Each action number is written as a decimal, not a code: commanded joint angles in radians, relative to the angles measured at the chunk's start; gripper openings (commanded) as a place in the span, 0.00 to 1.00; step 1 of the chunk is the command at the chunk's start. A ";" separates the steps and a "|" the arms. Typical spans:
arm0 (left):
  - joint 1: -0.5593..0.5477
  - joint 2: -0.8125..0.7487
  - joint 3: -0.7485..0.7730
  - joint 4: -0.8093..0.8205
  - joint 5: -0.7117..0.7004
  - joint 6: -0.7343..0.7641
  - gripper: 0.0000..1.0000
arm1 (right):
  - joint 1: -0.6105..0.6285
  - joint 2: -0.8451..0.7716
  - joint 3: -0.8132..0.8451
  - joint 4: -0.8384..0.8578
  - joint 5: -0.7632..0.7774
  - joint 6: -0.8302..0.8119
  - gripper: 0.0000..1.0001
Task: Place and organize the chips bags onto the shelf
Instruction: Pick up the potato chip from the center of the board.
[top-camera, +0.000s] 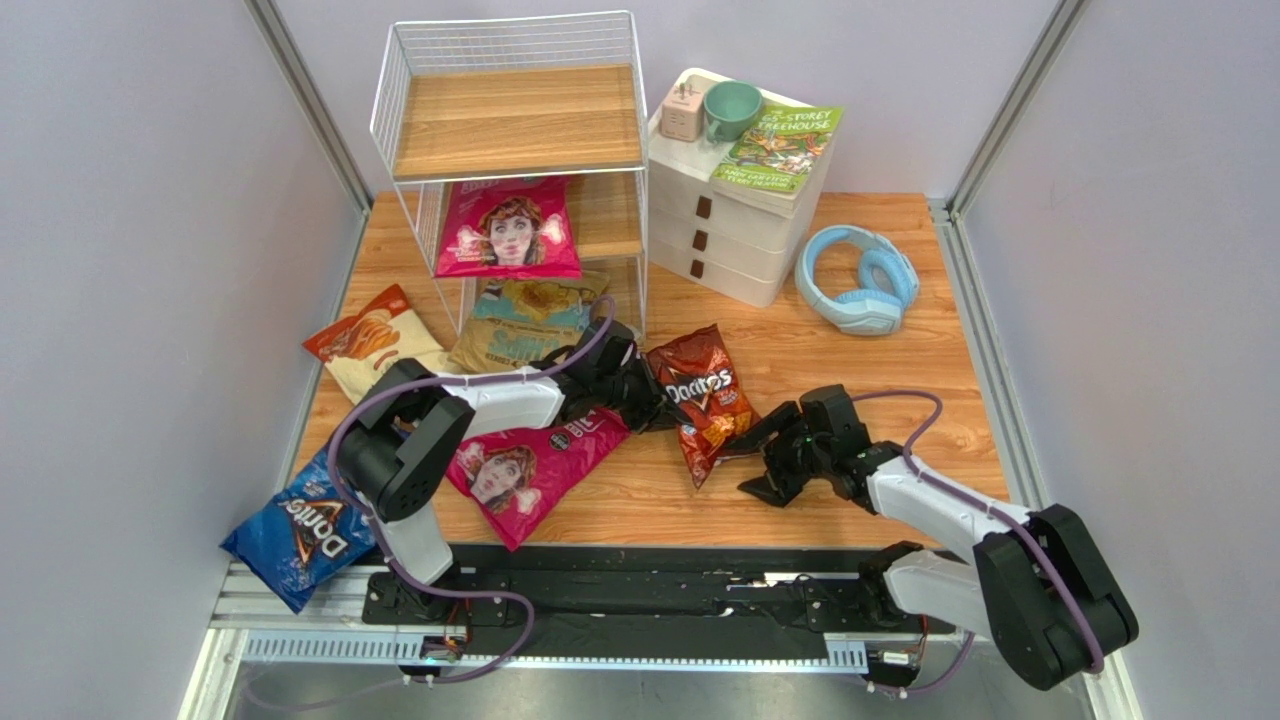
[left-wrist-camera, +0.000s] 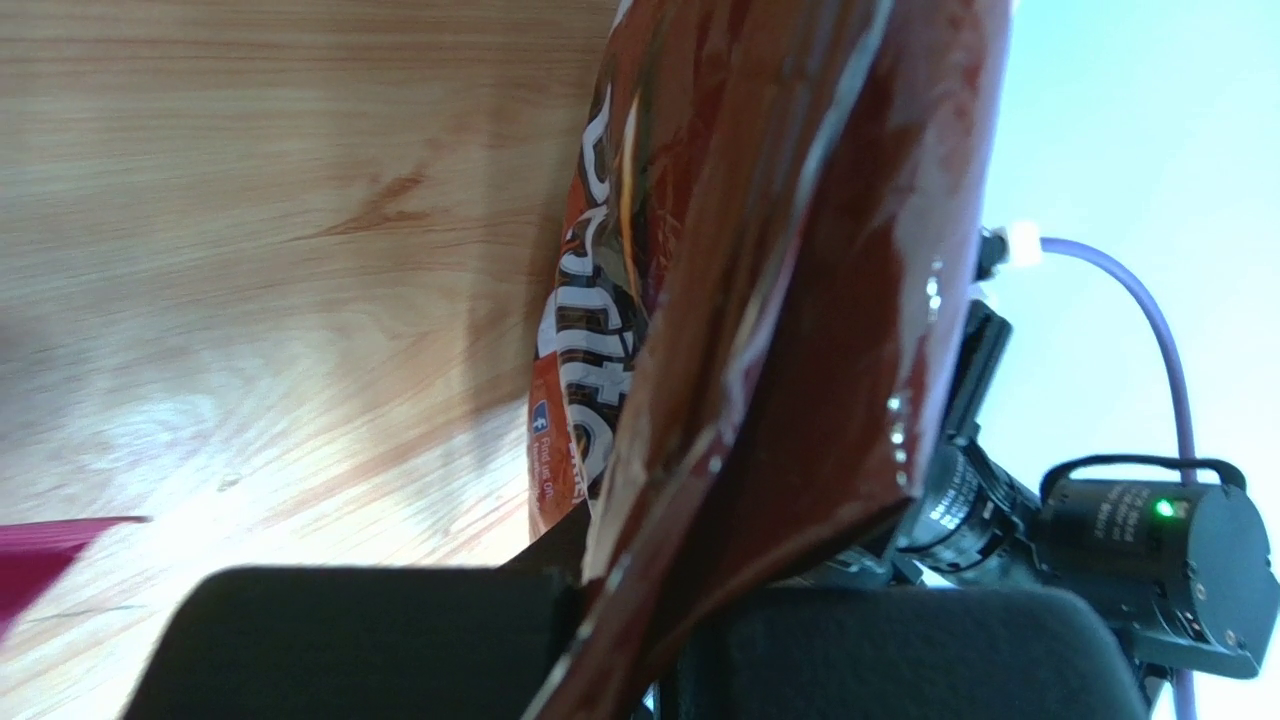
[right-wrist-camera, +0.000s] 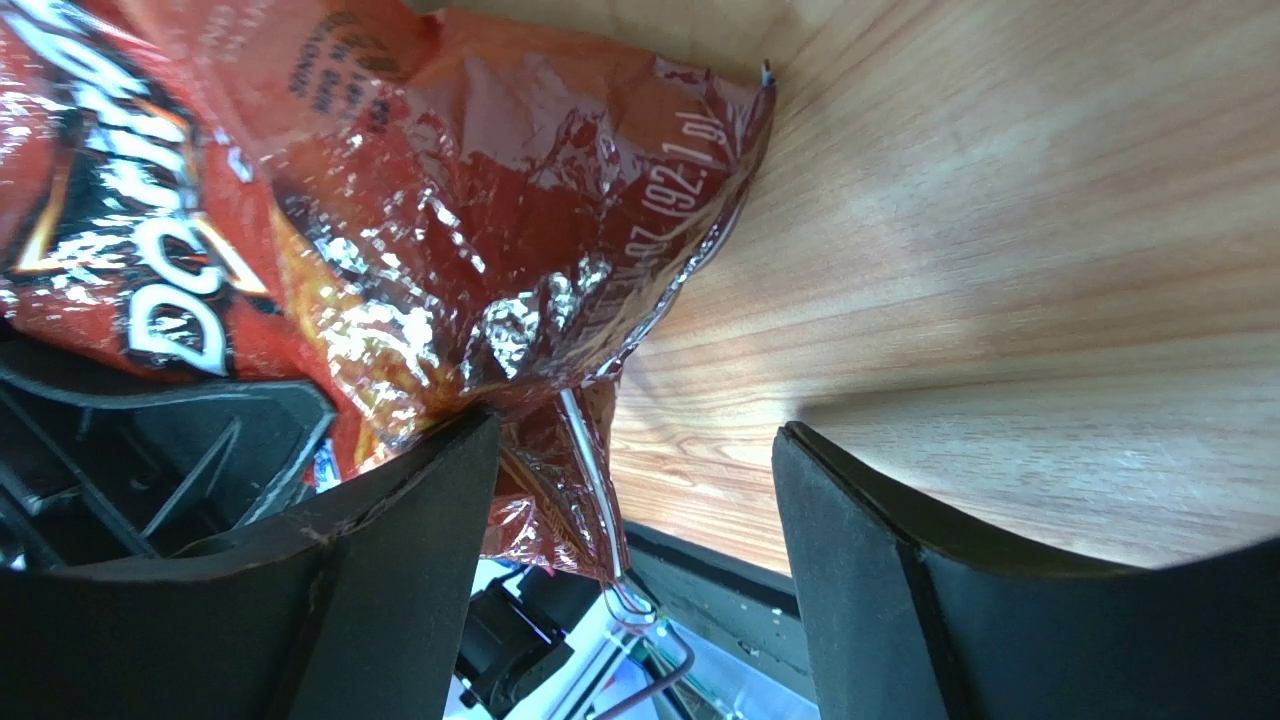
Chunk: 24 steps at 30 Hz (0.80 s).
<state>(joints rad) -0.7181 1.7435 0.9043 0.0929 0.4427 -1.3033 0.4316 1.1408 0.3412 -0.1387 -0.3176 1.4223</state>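
Note:
My left gripper (top-camera: 643, 393) (left-wrist-camera: 616, 608) is shut on the left edge of the red Doritos bag (top-camera: 702, 399) (left-wrist-camera: 781, 285), which lies mid-table. My right gripper (top-camera: 763, 459) (right-wrist-camera: 631, 495) stands open at that bag's near corner (right-wrist-camera: 451, 225); the crinkled corner rests against its left finger (right-wrist-camera: 398, 555) and reaches into the gap. The shelf (top-camera: 519, 143) stands at the back. A magenta bag (top-camera: 508, 228) sits on its middle tier and a tan-and-teal bag (top-camera: 526, 323) at its foot. On the table lie another magenta bag (top-camera: 529, 468), an orange-and-cream bag (top-camera: 365, 342) and a blue Doritos bag (top-camera: 308, 528).
A white drawer unit (top-camera: 736, 225) stands right of the shelf, carrying a green book (top-camera: 781, 146), a green mug (top-camera: 733, 108) and a small pink item (top-camera: 684, 108). Blue headphones (top-camera: 857, 278) lie at the back right. The table's near edge and a black rail (top-camera: 661, 578) run below my arms.

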 joint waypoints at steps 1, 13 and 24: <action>0.022 0.014 -0.041 -0.030 0.050 0.001 0.00 | 0.022 -0.056 0.018 -0.019 0.071 0.035 0.74; 0.037 0.060 -0.090 -0.002 0.088 -0.025 0.00 | 0.096 0.000 -0.021 0.051 0.101 0.144 0.73; 0.052 0.007 -0.113 -0.053 0.071 0.035 0.00 | 0.150 0.184 0.028 0.159 0.130 0.150 0.73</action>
<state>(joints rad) -0.6685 1.7924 0.8101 0.0776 0.5148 -1.3025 0.5629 1.2625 0.3550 0.0055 -0.2523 1.5734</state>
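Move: The red Doritos bag is already pinched at its left edge by the left hand; its middle lies about 5 cm right, 2 cm ahead and 2 cm below that hand. From the open, empty right hand the same middle is some 7 cm left and 8 cm ahead, 2 cm above. The pink chips bag on the table is about 19 cm left of the left hand, 6 cm back and 6 cm lower; the gold bag on the bottom shelf is some 20 cm left, 14 cm ahead and 3 cm lower. The Doritos bag, still pinched in the closed left hand, is lowered about 4.5 cm and carried some 3 cm left and 2 cm back, tipping slightly. The right hand first lifts 1.5 cm and dips back down just over the table, then slides about 3 cm left towards the bag, its open fingers coming around the bag's near right edge without closing. ##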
